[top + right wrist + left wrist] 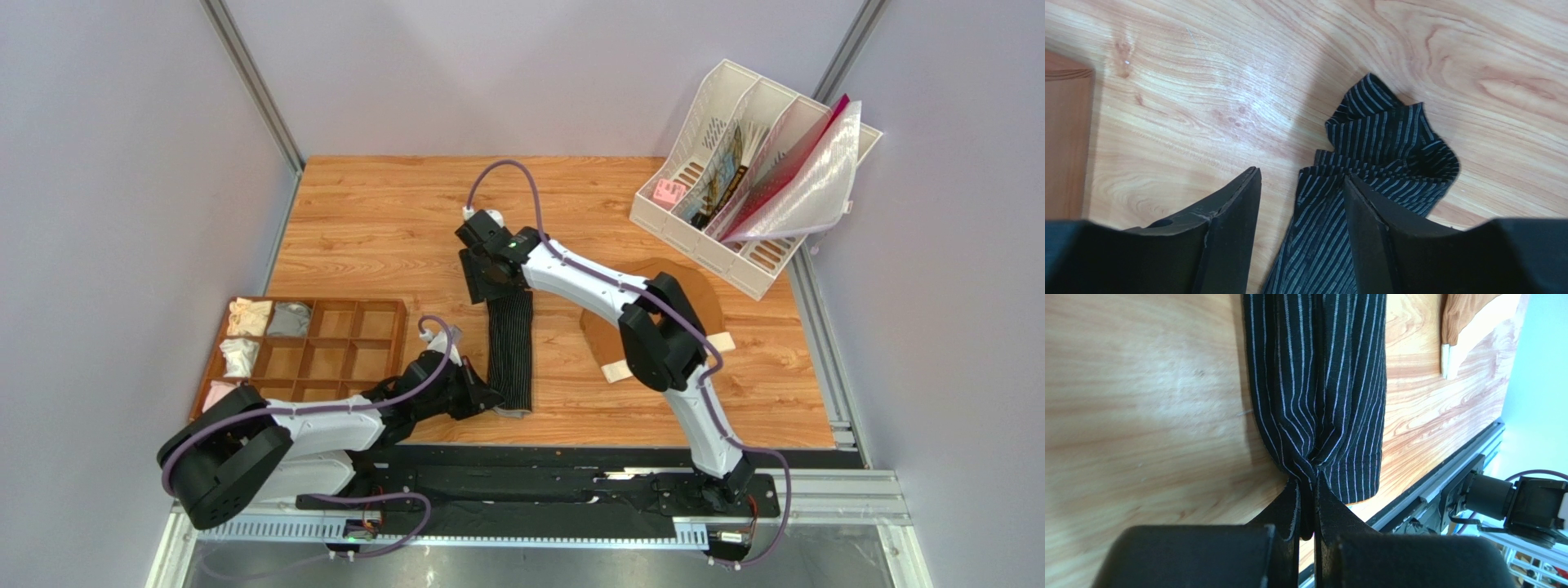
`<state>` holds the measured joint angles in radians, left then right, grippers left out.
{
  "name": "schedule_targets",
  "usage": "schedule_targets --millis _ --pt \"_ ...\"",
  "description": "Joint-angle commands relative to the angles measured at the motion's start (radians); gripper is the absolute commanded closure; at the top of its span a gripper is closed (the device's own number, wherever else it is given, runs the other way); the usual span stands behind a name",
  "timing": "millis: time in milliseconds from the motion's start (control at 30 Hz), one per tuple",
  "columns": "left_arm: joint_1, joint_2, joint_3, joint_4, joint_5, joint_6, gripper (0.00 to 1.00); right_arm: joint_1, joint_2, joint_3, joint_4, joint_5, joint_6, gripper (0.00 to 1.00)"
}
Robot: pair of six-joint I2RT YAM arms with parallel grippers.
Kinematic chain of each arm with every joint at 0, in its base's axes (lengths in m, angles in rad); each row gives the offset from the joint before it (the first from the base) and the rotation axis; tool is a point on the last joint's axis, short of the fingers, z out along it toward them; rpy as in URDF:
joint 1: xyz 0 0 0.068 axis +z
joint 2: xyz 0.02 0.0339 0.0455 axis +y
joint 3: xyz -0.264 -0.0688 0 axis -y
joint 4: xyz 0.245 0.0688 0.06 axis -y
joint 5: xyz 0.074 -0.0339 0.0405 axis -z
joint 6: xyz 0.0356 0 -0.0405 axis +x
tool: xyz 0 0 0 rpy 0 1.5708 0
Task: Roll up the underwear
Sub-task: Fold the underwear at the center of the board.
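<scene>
The underwear (513,355) is black with thin pale stripes and lies folded into a long narrow strip on the wooden table. My left gripper (1310,478) is shut on the strip's near end, where the fabric bunches between the jaws. In the top view that gripper (488,395) sits at the strip's lower left corner. My right gripper (1301,176) stands open over the far end. There the crumpled underwear (1389,147) lies loose between and beyond its fingers. From above, the right gripper (488,284) hangs at the strip's far end.
Brown briefs (601,333) with a cream waistband lie right of the strip, partly under the right arm. A wooden divided tray (331,343) with rolled cloths stands at the left. A white file rack (736,172) stands at the back right. A metal rail (1438,484) borders the near edge.
</scene>
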<state>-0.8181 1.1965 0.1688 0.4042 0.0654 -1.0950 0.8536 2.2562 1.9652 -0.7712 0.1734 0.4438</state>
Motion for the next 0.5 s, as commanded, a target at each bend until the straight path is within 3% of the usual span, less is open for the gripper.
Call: schedule_targets --millis 0,133,267,467 --pt "-0.004 -0.063 -0.038 -0.217 -0.05 0.017 1.0 -0.027 -0.208 -0.141 0.101 -0.055 -0.053 0.47" --pt "-0.004 -0.146 -0.048 -0.289 -0.064 0.012 1.0 -0.027 -0.323 -0.348 0.22 -0.159 -0.022 0.6" --pt "-0.006 -0.221 -0.051 -0.358 -0.088 0.014 1.0 -0.021 -0.296 -0.422 0.279 -0.294 0.016 0.74" --pt "-0.004 -0.226 -0.055 -0.358 -0.075 0.012 1.0 -0.007 -0.21 -0.436 0.319 -0.328 0.041 0.75"
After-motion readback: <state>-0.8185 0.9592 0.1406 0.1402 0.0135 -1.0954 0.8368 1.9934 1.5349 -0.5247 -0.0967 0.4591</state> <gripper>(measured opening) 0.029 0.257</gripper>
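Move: The folded underwear's middle lies about 9 cm back and 4 cm to the right of the empty right hand, some 5 cm below it. The divided tray is roughly 13 cm back and 27 cm left of that hand, and the brown cloth 28 cm to its right and 4 cm back. From the left hand, which already grips the near end by its left corner, the underwear's middle is about 9 cm ahead and 2 cm right, about level. The right hand swings back about 6 cm from the far end over the underwear strip, arcing up nearly 4 cm and out some 3 cm to the right, then curving back left and sinking again to about its starting height, its fingers narrowing to about half their gap as the wrist tilts some 15 degrees. Meanwhile the left hand keeps its pinch on the near left corner and drags the underwear about 3 cm, mostly left and a little back, low over the table. ##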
